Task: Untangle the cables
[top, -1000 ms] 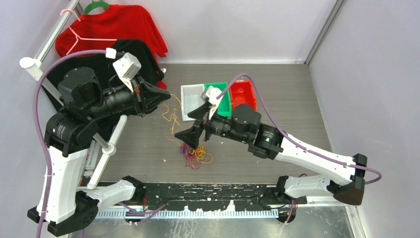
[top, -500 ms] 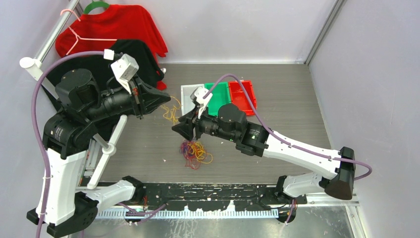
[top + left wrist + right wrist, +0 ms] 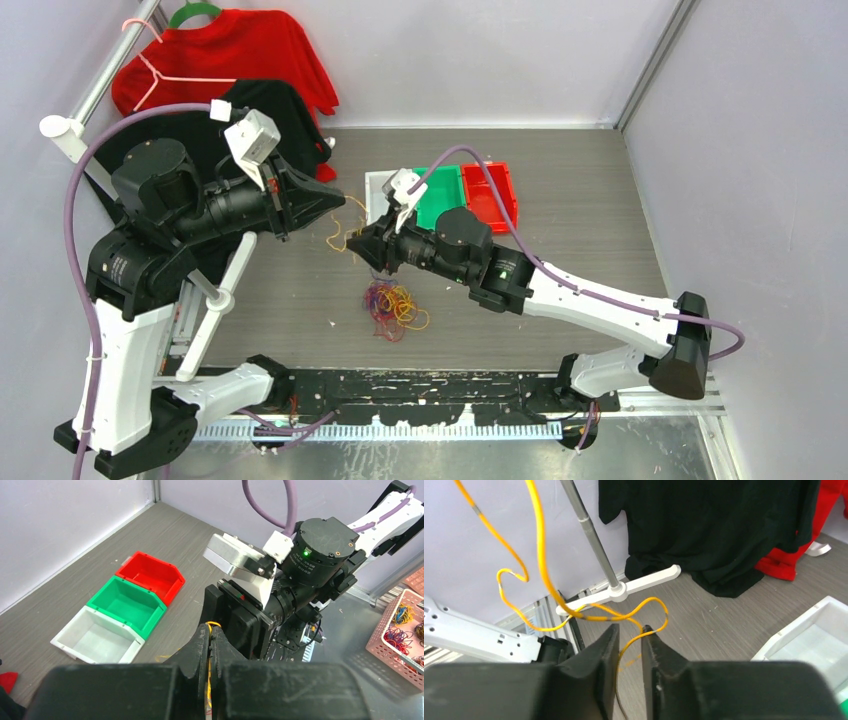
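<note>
My left gripper [image 3: 341, 197] is raised at the left and shut on a thin orange cable [image 3: 341, 226]. The strand [image 3: 214, 625] shows pinched between its fingertips [image 3: 212, 628]. It hangs in loops toward my right gripper [image 3: 359, 246], just to the right and lower. In the right wrist view the orange cable [image 3: 542, 547] runs down through the narrow gap between my right gripper's [image 3: 630, 629] fingers; they stand apart and do not pinch it. A tangled pile of orange, purple and dark red cables [image 3: 393, 308] lies on the table below.
White [image 3: 381, 196], green [image 3: 441, 198] and red [image 3: 492, 190] bins stand in a row behind the right arm. A red shirt [image 3: 230, 55] and a black shirt [image 3: 272, 104] hang on a rack at the back left; its foot [image 3: 624, 587] rests on the table. A pink basket [image 3: 400, 630] holds more cables.
My right gripper has moved from above the pile left and back to the hanging orange cable, its jaws narrowing around it. The left gripper has stayed shut and nearly still.
</note>
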Action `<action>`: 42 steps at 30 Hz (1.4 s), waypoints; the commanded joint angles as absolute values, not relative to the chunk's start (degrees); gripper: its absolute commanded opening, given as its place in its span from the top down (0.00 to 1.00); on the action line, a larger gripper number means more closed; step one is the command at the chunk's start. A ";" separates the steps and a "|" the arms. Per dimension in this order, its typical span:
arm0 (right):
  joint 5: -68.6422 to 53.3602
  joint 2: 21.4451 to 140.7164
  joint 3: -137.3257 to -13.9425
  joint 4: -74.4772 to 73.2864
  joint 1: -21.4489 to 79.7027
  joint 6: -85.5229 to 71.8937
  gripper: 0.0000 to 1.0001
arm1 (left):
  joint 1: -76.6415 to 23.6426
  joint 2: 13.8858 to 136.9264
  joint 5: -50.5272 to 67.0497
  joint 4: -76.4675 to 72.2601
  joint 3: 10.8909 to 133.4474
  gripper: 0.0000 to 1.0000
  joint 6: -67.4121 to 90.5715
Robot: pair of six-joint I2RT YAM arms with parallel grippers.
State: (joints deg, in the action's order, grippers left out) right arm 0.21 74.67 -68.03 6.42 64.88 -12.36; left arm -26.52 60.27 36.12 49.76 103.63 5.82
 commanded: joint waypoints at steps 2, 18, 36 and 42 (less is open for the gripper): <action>4.27 72.49 -69.73 11.61 65.03 -12.01 0.92 | -26.66 59.65 36.26 48.43 104.13 1.00 5.48; 14.11 64.02 -65.10 5.37 49.07 -22.85 0.99 | -26.63 60.11 12.91 57.08 89.81 0.38 -5.47; 28.64 79.57 -67.36 8.14 29.13 -14.62 0.99 | -26.63 56.71 18.59 65.61 82.79 0.10 -7.72; 27.93 86.82 -68.69 11.36 25.80 -16.11 0.99 | -26.62 55.80 20.03 66.79 82.91 0.10 -7.76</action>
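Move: My left hand still grips one end of the yellow cable, which hangs loose between my right hand's part-closed fingers. From my right hand, the red bin lies about 30 cm ahead, 26 cm to the right and 33 cm down; the green bin is level with it, some 11 cm nearer on the left. The remaining tangle sits roughly 47 cm below my left hand, 3 cm ahead and 4 cm to the right. I pinch the yellow cable with my right hand, then open my left wide to release it. My right lifts the cable slightly, then carries it about 26 cm forward and 26 cm right towards the red bin, sinking later and turning some 65 degrees clockwise. My emptied left hand drops about 18 cm towards the tangle, drifting left, its fingertips tipping down. ##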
